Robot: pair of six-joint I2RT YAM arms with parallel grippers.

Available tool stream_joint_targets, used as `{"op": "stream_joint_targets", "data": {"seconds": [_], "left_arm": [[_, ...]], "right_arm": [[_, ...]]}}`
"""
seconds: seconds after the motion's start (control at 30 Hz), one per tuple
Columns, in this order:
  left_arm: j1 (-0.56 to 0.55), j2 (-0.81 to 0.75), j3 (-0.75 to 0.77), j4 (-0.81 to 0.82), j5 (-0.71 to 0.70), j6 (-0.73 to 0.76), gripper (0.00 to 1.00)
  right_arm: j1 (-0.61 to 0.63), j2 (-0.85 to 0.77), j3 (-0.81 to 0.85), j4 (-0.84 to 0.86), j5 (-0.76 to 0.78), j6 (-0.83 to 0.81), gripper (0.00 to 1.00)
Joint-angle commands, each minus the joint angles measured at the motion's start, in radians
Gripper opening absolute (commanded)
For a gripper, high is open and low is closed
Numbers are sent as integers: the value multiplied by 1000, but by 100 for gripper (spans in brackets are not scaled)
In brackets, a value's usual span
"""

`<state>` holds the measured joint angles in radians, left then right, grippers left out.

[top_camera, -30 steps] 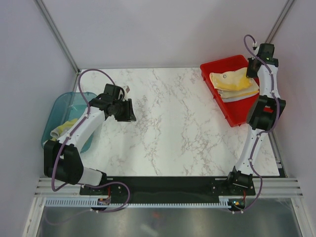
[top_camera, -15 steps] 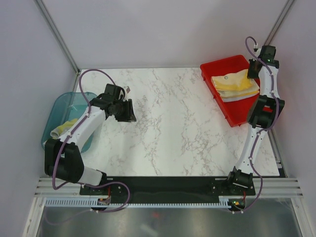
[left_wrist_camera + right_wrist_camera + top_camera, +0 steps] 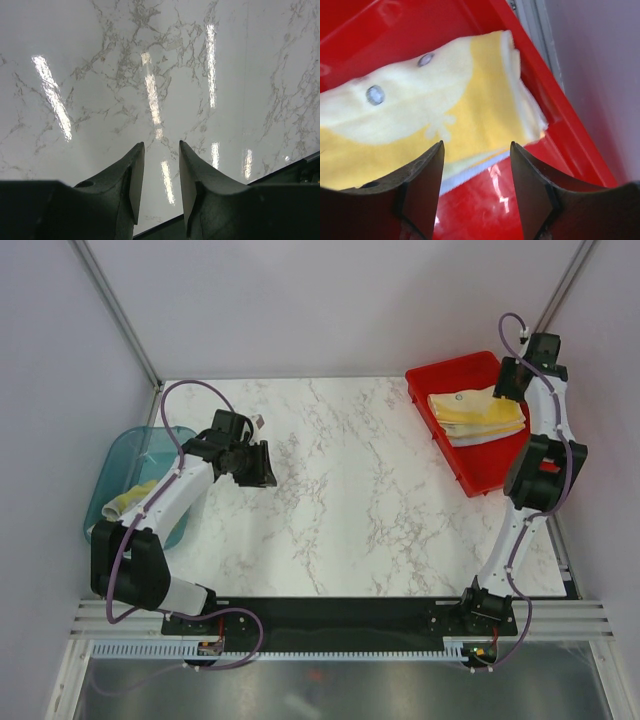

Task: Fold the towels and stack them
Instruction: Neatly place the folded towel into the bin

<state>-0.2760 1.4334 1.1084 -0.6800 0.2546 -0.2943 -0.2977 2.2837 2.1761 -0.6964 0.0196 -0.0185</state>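
A folded stack of towels lies in the red tray. The top towel is yellow with a pale print, and a pale grey-blue edge shows under it. My right gripper hangs open just over the stack's right end with nothing between its fingers. One more yellowish towel lies crumpled in the teal tub. My left gripper is open and empty over the bare marble table.
The red tray's far wall runs close beside the right gripper, with the enclosure wall just beyond. The teal tub sits at the table's left edge. A black base bar lines the near edge.
My right gripper has opened and let go of the towel stack, which now lies flatter in the tray. It has drawn back a little to the right. The left arm has not moved.
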Motion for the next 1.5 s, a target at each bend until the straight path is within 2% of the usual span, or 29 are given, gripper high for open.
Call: {"op": "stream_joint_targets", "data": {"seconds": [0.0, 0.03, 0.13, 0.17, 0.23, 0.27, 0.4, 0.53, 0.87, 1.47], "left_arm": [[8, -11, 42, -6, 40, 37, 41], [6, -13, 41, -6, 41, 37, 41], [6, -22, 36, -4, 54, 37, 41], [6, -24, 36, -6, 54, 37, 41], [8, -28, 37, -6, 66, 38, 41], [6, -30, 39, -6, 69, 37, 41], [6, -45, 31, -4, 61, 40, 41], [6, -64, 11, -4, 52, 40, 41], [6, -85, 5, 2, 60, 40, 41], [6, -80, 4, 2, 55, 41, 40]], "right_arm": [[58, -190, -113, 139, -71, 35, 63], [69, -205, -160, 146, -75, 51, 65], [88, -181, -159, 91, -96, 203, 63], [88, -184, -177, 87, -119, 374, 63], [89, -208, -281, 138, -191, 545, 63], [92, -219, -315, 158, -193, 684, 64], [109, -253, -432, 241, -208, 956, 64], [129, -276, -516, 268, -188, 1143, 65], [190, -251, -568, 291, -89, 1302, 64], [193, -239, -605, 344, 13, 1333, 62]]}}
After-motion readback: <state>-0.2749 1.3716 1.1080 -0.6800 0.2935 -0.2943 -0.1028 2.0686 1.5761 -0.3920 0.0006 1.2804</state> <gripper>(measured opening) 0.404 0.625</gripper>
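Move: For the right hand, the near-left corner of the folded yellow towel lies about 18 cm to the left, some 1 cm nearer the base and 10 cm down; the middle of the yellow towel is roughly 11 cm left and 3 cm ahead. The bin's left rim runs about 6 cm beyond that corner, level with it. The bin's right rim stands about 7 cm right, straight across. From the left hand the corner is some 25 cm ahead and 54 cm right. Swing the open right gripper left across the yellow towel, first arching up about 5 cm, then sinking past the starting height to end some 16 cm left and 5 cm lower, drawn back slightly. On the way roll its left side up some 50 degrees and turn it clockwise about 45, so that the still-open fingers come close around the towel's near-left corner. ##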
